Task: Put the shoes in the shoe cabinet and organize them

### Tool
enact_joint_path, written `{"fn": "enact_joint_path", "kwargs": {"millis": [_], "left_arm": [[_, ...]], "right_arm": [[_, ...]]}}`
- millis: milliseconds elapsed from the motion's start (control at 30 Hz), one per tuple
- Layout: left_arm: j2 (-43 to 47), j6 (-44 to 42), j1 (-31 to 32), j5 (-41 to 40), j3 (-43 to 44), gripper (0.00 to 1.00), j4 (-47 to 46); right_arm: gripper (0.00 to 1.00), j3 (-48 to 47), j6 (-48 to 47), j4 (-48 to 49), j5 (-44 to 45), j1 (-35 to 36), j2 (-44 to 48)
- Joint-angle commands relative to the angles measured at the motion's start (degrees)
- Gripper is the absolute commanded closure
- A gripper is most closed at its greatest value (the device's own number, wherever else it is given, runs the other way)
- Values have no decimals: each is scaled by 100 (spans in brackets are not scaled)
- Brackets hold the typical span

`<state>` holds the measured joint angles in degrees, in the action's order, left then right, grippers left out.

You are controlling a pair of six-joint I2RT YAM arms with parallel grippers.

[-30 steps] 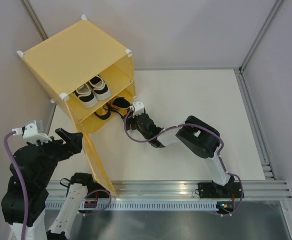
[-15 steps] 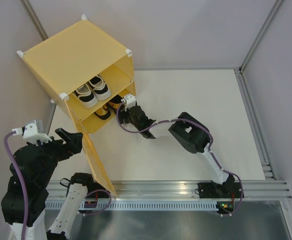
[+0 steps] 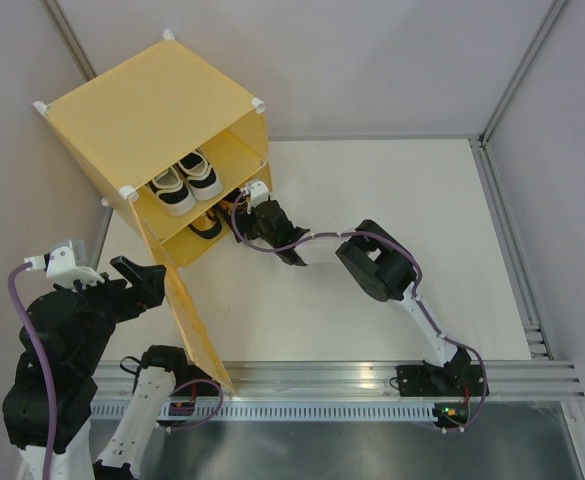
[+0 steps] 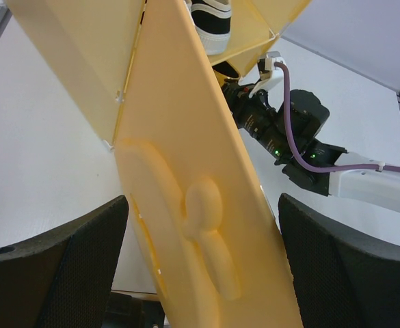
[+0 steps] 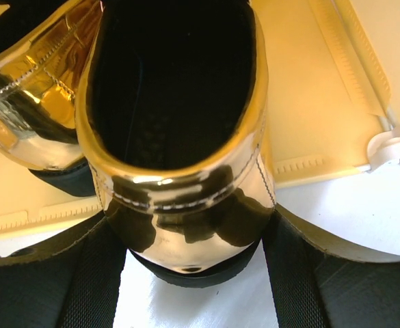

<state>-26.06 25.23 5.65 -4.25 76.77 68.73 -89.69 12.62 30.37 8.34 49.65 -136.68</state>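
The yellow shoe cabinet (image 3: 152, 110) stands at the table's far left, its door (image 3: 192, 320) swung open toward me. Two white-and-black sneakers (image 3: 184, 180) sit side by side on its upper shelf. My right gripper (image 5: 193, 229) is shut on the heel of a shiny gold shoe (image 5: 186, 191), whose toe points into the lower compartment (image 5: 309, 102). A second gold shoe (image 5: 29, 116) lies inside just to its left. In the top view the right gripper (image 3: 257, 215) is at the lower opening. My left gripper (image 4: 200, 263) is open, its fingers both on the outer side of the door (image 4: 186, 137) without touching it.
The white table (image 3: 392, 200) stretches to the right of the cabinet. An aluminium rail (image 3: 372, 380) runs along the near edge by the arm bases. Grey walls and frame posts (image 3: 517, 70) enclose the table. The cabinet's white corner connector (image 5: 394, 143) sits just right of the held shoe.
My right arm has stretched up and left, carrying the gold shoe from in front of the cabinet into the lower opening. The left arm and the door have not moved.
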Motion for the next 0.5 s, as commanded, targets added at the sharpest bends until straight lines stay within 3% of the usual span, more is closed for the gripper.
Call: {"fn": "enact_joint_path", "kwargs": {"millis": [0, 100, 400, 467], "left_arm": [[58, -247, -3, -199, 13, 8, 369], [49, -247, -3, -181, 4, 8, 369], [75, -238, -3, -190, 31, 8, 387], [66, -238, -2, -181, 31, 8, 387]], "right_arm": [[41, -111, 206, 355, -579, 45, 106], [37, -66, 214, 399, -605, 27, 142], [5, 162, 144, 355, -808, 10, 335], [4, 224, 153, 382, -807, 10, 388]]}}
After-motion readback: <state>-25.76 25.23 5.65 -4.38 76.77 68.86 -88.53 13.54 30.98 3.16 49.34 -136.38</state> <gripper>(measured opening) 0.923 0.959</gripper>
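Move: The second gold shoe, held by its heel, points into the cabinet's lower compartment; its middle lies some 7 cm ahead and 6 cm left of the right hand, about level. The other gold shoe is some 4 cm ahead and 12 cm left; the black-and-white sneakers stand about 15 cm above it. The compartment's right front corner is 5 cm ahead, 8 cm right. From the left hand the held shoe lies roughly 39 cm ahead, 4 cm right and 31 cm below. The gold shoe is let go at the heel: the right hand first stays almost still with its grip kept, then spreads its fingers towards wide open on either side of the heel. As they open, the hand eases about 1 cm back and slightly left, turning some 5 degrees counter-clockwise, with the heel still between the fingers. ##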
